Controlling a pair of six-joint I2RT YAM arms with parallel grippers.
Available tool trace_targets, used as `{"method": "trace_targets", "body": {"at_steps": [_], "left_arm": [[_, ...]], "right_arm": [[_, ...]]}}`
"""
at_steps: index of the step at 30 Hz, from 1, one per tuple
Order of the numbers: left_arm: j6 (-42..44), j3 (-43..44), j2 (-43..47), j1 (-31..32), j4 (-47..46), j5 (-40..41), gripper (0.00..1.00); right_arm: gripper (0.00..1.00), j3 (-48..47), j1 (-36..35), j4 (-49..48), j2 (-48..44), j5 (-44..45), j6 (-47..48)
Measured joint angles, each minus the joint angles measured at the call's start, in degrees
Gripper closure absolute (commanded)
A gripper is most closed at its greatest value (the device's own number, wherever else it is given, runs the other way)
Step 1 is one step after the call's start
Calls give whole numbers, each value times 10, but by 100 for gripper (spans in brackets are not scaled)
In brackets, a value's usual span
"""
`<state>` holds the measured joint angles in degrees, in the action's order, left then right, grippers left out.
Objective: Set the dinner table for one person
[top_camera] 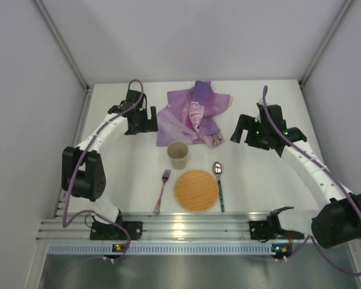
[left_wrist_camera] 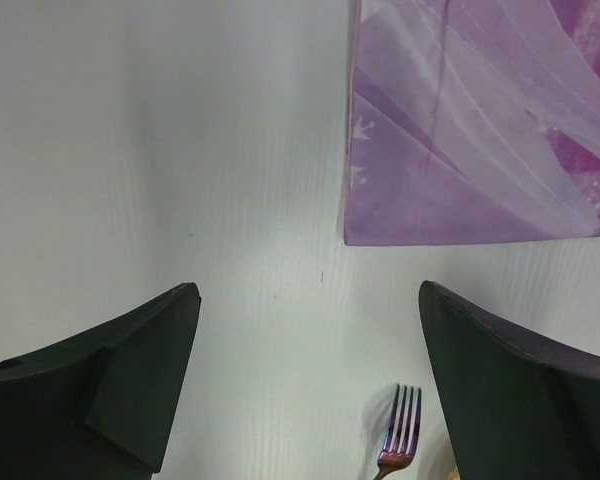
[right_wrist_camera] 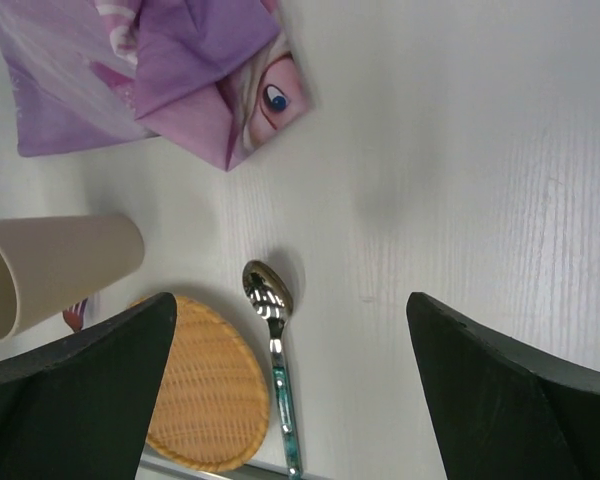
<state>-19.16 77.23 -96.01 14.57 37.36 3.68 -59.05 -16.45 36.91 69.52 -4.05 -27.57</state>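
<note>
The dinner table (top_camera: 259,180) is a white tabletop. Near its front edge lies a round wicker plate (top_camera: 196,189), with a fork (top_camera: 163,189) to its left and a teal-handled spoon (top_camera: 218,183) to its right. A beige cup (top_camera: 178,155) stands behind the plate. My left gripper (top_camera: 141,126) hovers open over bare table (left_wrist_camera: 230,150) beside the purple cloth's left edge, and the fork's tines (left_wrist_camera: 402,430) show below it. My right gripper (top_camera: 240,133) is open too, right of the cloth. In its wrist view the spoon (right_wrist_camera: 270,310) and part of the plate (right_wrist_camera: 200,395) show between the open jaws, and the cup at the left edge.
A crumpled purple printed cloth (top_camera: 192,114) lies at the back middle of the table, between the two grippers. A ribbed aluminium rail (top_camera: 186,226) runs along the near edge, carrying both arm bases. White walls close in the left, right and far sides.
</note>
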Motion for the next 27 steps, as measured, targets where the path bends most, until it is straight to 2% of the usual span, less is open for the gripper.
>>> {"method": "trace_targets", "body": {"at_steps": [9, 16, 27], "left_arm": [[0, 7, -41, 9, 16, -7, 9], [9, 23, -42, 19, 41, -70, 8], [20, 19, 96, 56, 64, -150, 7]], "right_arm": [[1, -16, 0, 28, 9, -12, -10], [2, -41, 0, 41, 23, -5, 1], [2, -40, 0, 45, 52, -2, 1]]}}
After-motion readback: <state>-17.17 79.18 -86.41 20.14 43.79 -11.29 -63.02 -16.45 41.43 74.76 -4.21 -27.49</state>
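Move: The beige cup, the likely thing to go for, stands about 11 cm back and 14 cm to the right of the left hand, its middle some 6 cm lower. The fork lies about 23 cm back and 8 cm right of that hand, the round woven plate about 23 cm back and 22 cm right, and the middle of the purple cloth roughly 9 cm ahead and 22 cm right. From the right hand the cup is about 26 cm left and 2 cm back. The open left hand first dips about 3 cm beside the near-left corner of the purple cloth, then turns upward, climbing about 10 cm from that low point while it swings right and back towards the cup, ending some 7 cm right and 5 cm back of its start. On the way the wrist turns clockwise by roughly 15 degrees and rolls its left side down a little, fingers staying wide and holding nothing. ##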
